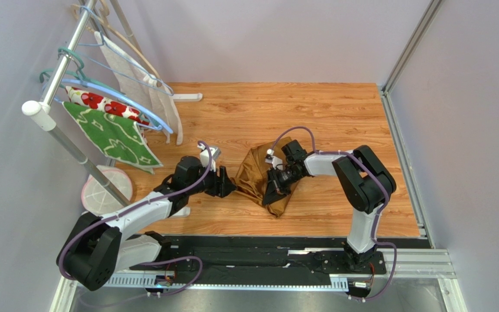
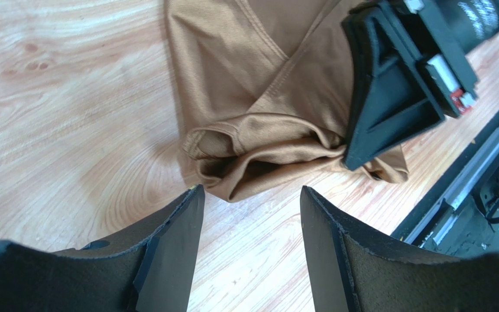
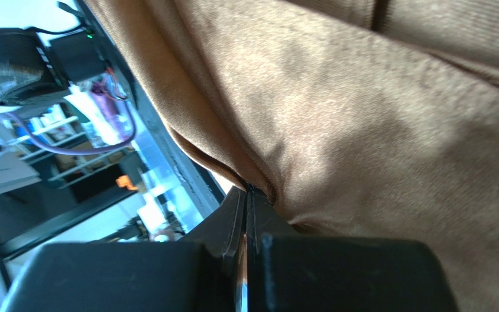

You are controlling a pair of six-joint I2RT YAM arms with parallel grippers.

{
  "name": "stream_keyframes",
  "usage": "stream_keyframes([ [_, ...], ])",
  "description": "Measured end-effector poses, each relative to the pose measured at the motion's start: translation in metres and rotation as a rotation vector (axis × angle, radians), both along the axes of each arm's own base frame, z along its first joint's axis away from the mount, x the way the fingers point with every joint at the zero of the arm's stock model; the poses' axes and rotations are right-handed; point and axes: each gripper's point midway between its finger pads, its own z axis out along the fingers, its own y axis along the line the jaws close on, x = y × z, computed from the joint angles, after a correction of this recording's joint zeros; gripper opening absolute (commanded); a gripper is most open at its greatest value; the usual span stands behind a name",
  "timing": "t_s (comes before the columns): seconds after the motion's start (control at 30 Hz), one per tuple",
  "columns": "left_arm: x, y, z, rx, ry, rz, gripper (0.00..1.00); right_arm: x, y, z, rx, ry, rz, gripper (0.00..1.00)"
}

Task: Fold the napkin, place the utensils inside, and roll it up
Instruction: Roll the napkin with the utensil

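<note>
The golden-brown napkin (image 1: 255, 175) lies bunched and creased on the wooden table, partly lifted. My right gripper (image 1: 273, 190) comes from the right and is shut on a fold of it. In the right wrist view the jaws (image 3: 251, 193) meet with the napkin (image 3: 376, 130) pinched at their tips. My left gripper (image 1: 229, 186) sits just left of the cloth. In the left wrist view it (image 2: 251, 194) is open, with bare wood between the fingers and the napkin's rumpled edge (image 2: 258, 162) just beyond the tips. No utensils are in view.
A metal rack (image 1: 50, 97) with hangers stands at the far left, holding a green leaf-patterned cloth (image 1: 112, 136) and a white cloth with red flowers (image 1: 99, 101). A round white dish (image 1: 107, 188) sits under it. A black rail (image 1: 265, 257) runs along the near edge.
</note>
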Motion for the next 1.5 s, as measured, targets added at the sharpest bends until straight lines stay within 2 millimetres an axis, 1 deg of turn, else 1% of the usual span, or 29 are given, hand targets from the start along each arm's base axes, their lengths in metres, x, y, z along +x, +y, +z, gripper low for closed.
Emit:
stream_keyframes([
  [0.17,-0.001,-0.003,0.003,-0.01,-0.016,-0.025,0.61,0.006,-0.001,-0.001,0.034,0.044,-0.028,0.0],
  [0.33,-0.007,-0.006,-0.012,-0.005,0.064,-0.039,0.61,0.01,-0.002,0.0,0.046,0.048,-0.04,0.0],
  [0.43,-0.011,-0.009,-0.018,-0.024,0.115,-0.04,0.61,0.011,-0.002,0.0,0.048,0.046,-0.042,0.0],
  [0.63,-0.011,-0.028,-0.016,-0.127,0.164,-0.062,0.62,0.011,-0.002,0.0,0.049,0.045,-0.043,0.0],
  [0.8,-0.012,-0.042,-0.021,-0.177,0.206,-0.083,0.62,0.012,-0.002,0.0,0.049,0.044,-0.044,0.0],
  [0.93,-0.008,-0.048,-0.023,-0.207,0.211,-0.081,0.62,0.012,-0.002,0.0,0.048,0.043,-0.045,0.0],
  [1.17,0.002,-0.057,-0.016,-0.267,0.183,-0.08,0.61,0.012,-0.002,-0.002,0.041,0.049,-0.05,0.0],
  [1.4,0.009,-0.062,-0.02,-0.298,0.179,-0.074,0.6,0.012,-0.002,-0.003,0.041,0.048,-0.051,0.0],
  [1.5,0.012,-0.065,-0.017,-0.317,0.167,-0.073,0.6,0.012,-0.002,-0.003,0.041,0.048,-0.052,0.0],
])
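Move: The loose left end of the napkin's rolled near edge lies about 5 cm to the left hand's right, level with it, and some 5 cm lower. The right gripper pinches that edge roughly 11 cm to the left hand's right and 5 cm nearer the base; the napkin's flat part is centred about 11 cm right and 5 cm ahead. From the right hand, the loose end is about 6 cm left and 5 cm forward. The napkin's rolled edge stays pinched in the shut right fingers, which ease about 1 cm forward and then hold. The left hand dips some 2 cm and slightly back, then sweeps about 6 cm right over the loose end, edging forward late. Its wrist rolls left-side-down and tips down by about 20 degrees in all, fingers staying well open. ##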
